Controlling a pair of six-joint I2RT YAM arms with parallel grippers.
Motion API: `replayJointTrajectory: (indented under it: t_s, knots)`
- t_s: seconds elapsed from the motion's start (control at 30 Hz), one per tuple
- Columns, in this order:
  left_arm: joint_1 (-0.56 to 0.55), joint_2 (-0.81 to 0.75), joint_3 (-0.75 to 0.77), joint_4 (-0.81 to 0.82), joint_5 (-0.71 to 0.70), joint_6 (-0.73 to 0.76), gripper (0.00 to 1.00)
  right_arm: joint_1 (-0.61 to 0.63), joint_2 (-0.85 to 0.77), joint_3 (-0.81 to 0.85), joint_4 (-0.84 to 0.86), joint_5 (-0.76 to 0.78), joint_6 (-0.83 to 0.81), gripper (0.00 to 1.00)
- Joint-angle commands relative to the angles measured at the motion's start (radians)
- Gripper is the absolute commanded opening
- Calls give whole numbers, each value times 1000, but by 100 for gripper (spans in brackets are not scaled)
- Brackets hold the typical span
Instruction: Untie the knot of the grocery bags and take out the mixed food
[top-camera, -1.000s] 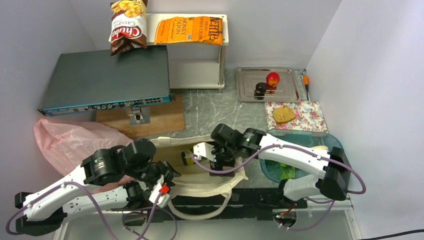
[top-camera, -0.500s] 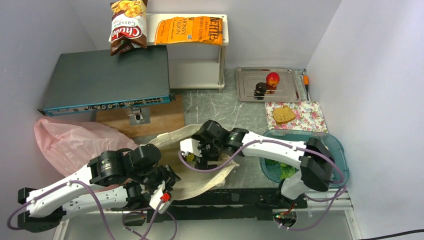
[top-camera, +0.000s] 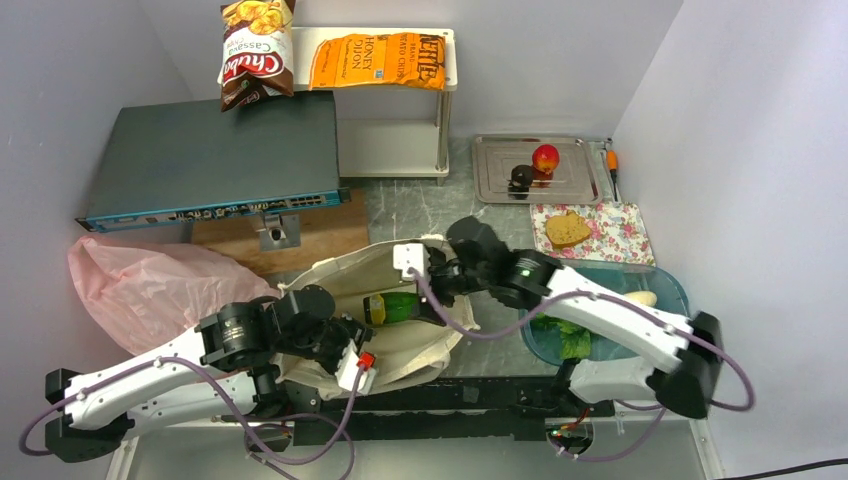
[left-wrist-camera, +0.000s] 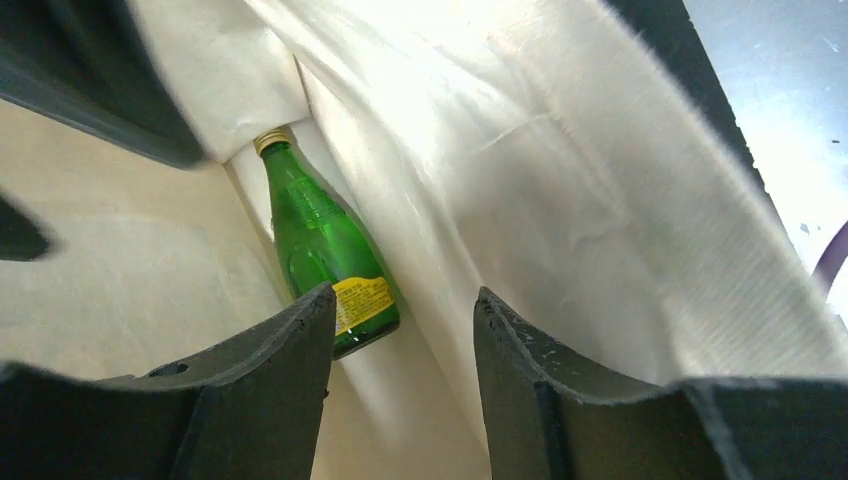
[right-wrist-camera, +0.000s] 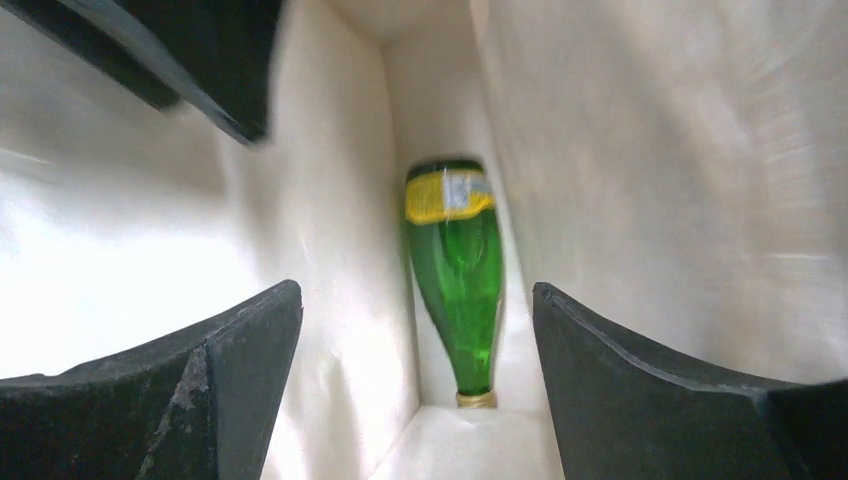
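Observation:
The beige canvas tote (top-camera: 400, 345) stands upright in the middle with its mouth spread wide. A green bottle with a yellow label (top-camera: 396, 305) lies inside it, also seen in the left wrist view (left-wrist-camera: 322, 250) and the right wrist view (right-wrist-camera: 458, 265). My left gripper (top-camera: 345, 335) (left-wrist-camera: 403, 295) is at the tote's near left rim, open, with the label end just beyond its fingers. At the far rim my right gripper (top-camera: 430, 275) (right-wrist-camera: 417, 290) stands open wide, facing the bottle's cap. The pink plastic bag (top-camera: 150, 285) lies crumpled at the left; its knot cannot be made out.
A brown-red chip bag (top-camera: 257, 50) and an orange chip bag (top-camera: 385, 58) sit on the white shelf at the back. A red fruit (top-camera: 545, 157) is on the metal tray (top-camera: 495, 165). Bread (top-camera: 567, 228) lies on a floral napkin. The teal tub (top-camera: 668, 285) holds greens (top-camera: 572, 342) and a pale yellow oblong item (top-camera: 642, 297). A network switch (top-camera: 210, 160) stands at back left.
The tote's mouth has been spread open and the bottle now shows from above. My right gripper moved back and slightly to the left; my left moved right and its jaws widened.

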Motion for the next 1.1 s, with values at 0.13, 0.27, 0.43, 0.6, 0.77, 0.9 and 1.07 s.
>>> replayJointTrajectory:
  t_s: [0.13, 0.27, 0.43, 0.6, 0.77, 0.9, 1.07]
  knots:
    - [-3, 70, 60, 112, -106, -94, 62, 10, -210, 160, -62, -20, 71, 85]
    - [-4, 236, 135, 127, -200, -112, 69, 10, -263, 165, -118, 74, 118, 85]
    - [0, 381, 135, 173, -304, -117, 70, 8, -353, 121, -103, 200, 193, 85]
    - [73, 533, 184, 156, -321, -196, 74, -50, -380, 135, -119, 216, 235, 85]
    - [99, 677, 223, 163, -325, -227, 80, -70, -394, 129, -117, 204, 242, 86]
    - [114, 781, 236, 165, -301, -253, 81, -73, -397, 125, -112, 213, 238, 87]
    - [151, 921, 252, 149, -300, -265, 81, -75, -399, 123, -106, 209, 242, 88]
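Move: The green bottle lies on its side at the bottom of the canvas bag, about 11 cm ahead of the left hand, 9 cm to its right and 15 cm below. From the right hand it is some 5 cm left, 1 cm ahead and 16 cm down. From the left hand, the canvas bag's middle is about 7 cm ahead, 4 cm right and 10 cm down, and the wooden board roughly 27 cm ahead, 15 cm left and 18 cm down. Left reaches 11 cm forward, then 12 down over the bottle, opening wider, as right lifts 14, then retreats right. ##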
